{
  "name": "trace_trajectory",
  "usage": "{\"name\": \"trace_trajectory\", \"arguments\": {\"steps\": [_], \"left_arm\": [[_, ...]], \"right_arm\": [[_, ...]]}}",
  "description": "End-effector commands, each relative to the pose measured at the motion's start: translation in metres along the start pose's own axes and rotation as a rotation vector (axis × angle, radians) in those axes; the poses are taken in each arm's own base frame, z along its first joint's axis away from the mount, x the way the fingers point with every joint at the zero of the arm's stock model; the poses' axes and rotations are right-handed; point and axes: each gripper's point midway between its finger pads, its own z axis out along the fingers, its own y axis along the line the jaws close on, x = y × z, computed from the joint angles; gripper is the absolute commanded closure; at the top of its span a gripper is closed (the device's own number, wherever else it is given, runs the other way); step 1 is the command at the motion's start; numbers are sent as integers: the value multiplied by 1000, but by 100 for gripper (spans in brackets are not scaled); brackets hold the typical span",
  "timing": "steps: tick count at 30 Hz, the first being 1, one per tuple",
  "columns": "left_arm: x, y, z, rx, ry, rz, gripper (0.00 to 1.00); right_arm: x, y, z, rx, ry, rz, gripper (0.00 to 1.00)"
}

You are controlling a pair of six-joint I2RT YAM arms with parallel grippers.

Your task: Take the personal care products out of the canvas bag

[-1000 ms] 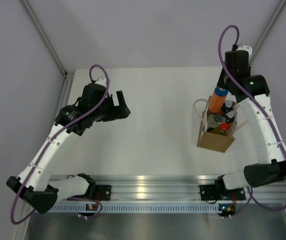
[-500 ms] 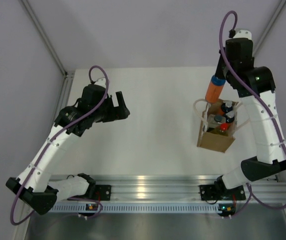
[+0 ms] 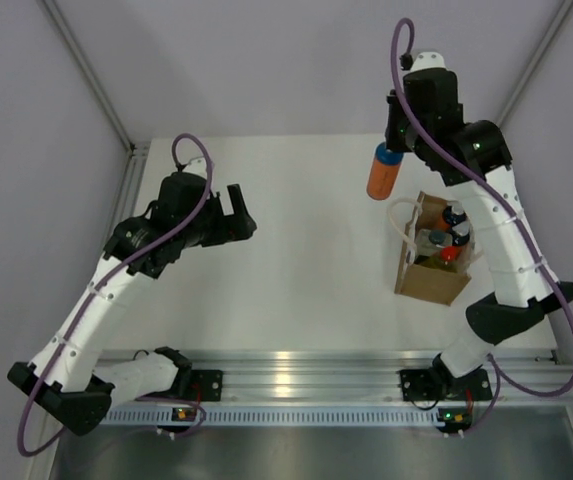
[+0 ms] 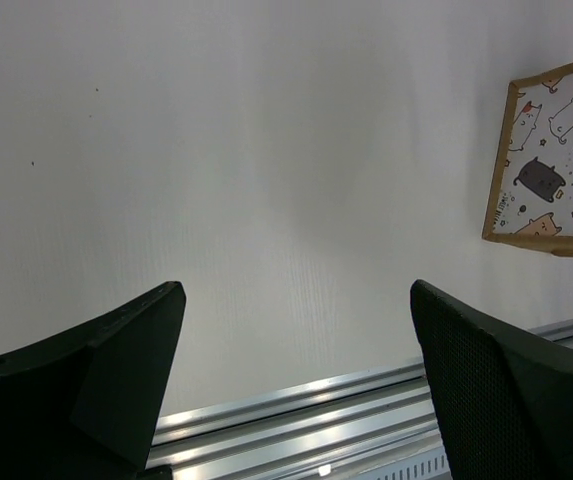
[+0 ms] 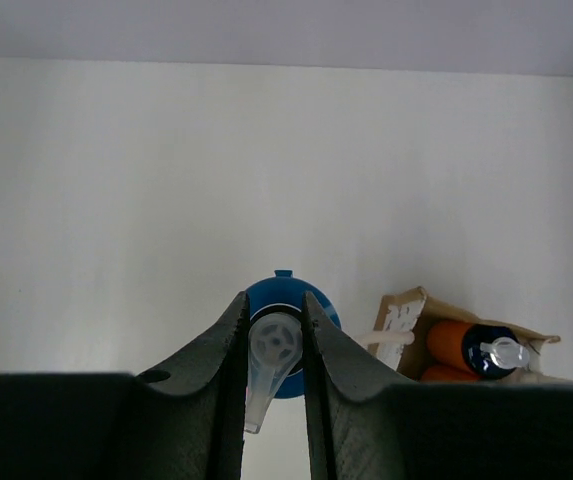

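An orange bottle (image 3: 381,177) with a blue cap (image 5: 284,296) hangs in the air to the left of the canvas bag (image 3: 432,281), above the white table. My right gripper (image 5: 275,310) is shut on its clear pump top. The bag stands upright at the right, and several more bottles (image 3: 445,240) show inside it, among them an orange one with a dark cap (image 5: 471,347). My left gripper (image 3: 237,211) hovers open and empty over the left middle of the table, far from the bag; in the left wrist view a corner of the bag's patterned outer side (image 4: 559,165) shows at the right.
A metal rail (image 3: 296,370) runs along the near edge of the table. Grey walls close the table in at the back and on both sides.
My right arm has lifted the orange bottle up out of the bag and carried it to the left, past the bag's edge. The left arm has barely shifted.
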Motion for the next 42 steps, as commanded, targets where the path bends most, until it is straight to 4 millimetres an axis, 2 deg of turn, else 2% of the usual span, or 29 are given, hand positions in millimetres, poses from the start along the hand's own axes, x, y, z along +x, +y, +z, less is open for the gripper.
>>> {"name": "trace_trajectory", "arguments": {"steps": [1, 3, 5, 7, 9, 10, 11, 14, 18, 25, 30, 35, 39, 41, 42], "left_arm": [[-12, -2, -8, 19, -68, 9, 1], [-10, 0, -9, 16, -72, 9, 2], [-11, 2, -11, 11, -81, 4, 1], [-10, 3, -12, 10, -85, 5, 1], [-9, 5, -14, 7, -91, 3, 1], [-9, 5, -15, 6, -91, 4, 2], [-8, 6, -15, 6, -91, 2, 2], [-8, 7, -17, 7, -96, -3, 1], [-7, 8, -18, 5, -99, -5, 1], [-7, 8, -21, 10, -105, 0, 1], [-7, 8, -25, 16, -112, -2, 1], [-4, 10, -24, 13, -107, 0, 1], [-2, 11, -23, 10, -99, 0, 1], [-2, 11, -22, 8, -99, 2, 1], [-2, 11, -22, 9, -98, 3, 2]], "right_arm": [[-26, 38, -5, -101, -101, 27, 100], [-22, 52, 2, -121, -100, 21, 100], [-8, 69, 12, -149, -75, 10, 100], [-8, 88, 15, -194, -102, 18, 100], [6, 103, 24, -216, -87, 2, 100], [4, 110, 29, -225, -104, 7, 100], [13, 114, 36, -227, -88, 1, 100], [21, 130, 52, -260, -95, 16, 100], [50, 147, 81, -277, -68, -26, 100], [89, 164, 126, -277, -32, -90, 100], [109, 164, 141, -259, 9, -106, 100], [130, 164, 147, -264, 58, -109, 100], [143, 163, 149, -261, 85, -110, 61], [146, 160, 149, -256, 92, -113, 56], [143, 158, 147, -255, 86, -112, 48]]}}
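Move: I still hold the orange bottle with the blue cap by its pump in my right hand, high over the table. The bare spot where it will stand lies about 5 cm ahead, 15 cm to the left and some 41 cm below that hand. The canvas bag is about 14 cm to the hand's right and 4 cm back, with a black-capped bottle inside, level ahead and 17 cm right. From my left hand the spot is about 17 cm ahead and 13 cm right, well below. I swing my right hand left, away from the canvas bag and down at once, then sink more steeply and edge forward, about 15 cm left and 22 cm down in all, turning some 15 degrees counter-clockwise and tipping the fingers lower. With the bottle set down on bare table, I open and release its pump. My empty left hand eases back and left a little, wide open. ##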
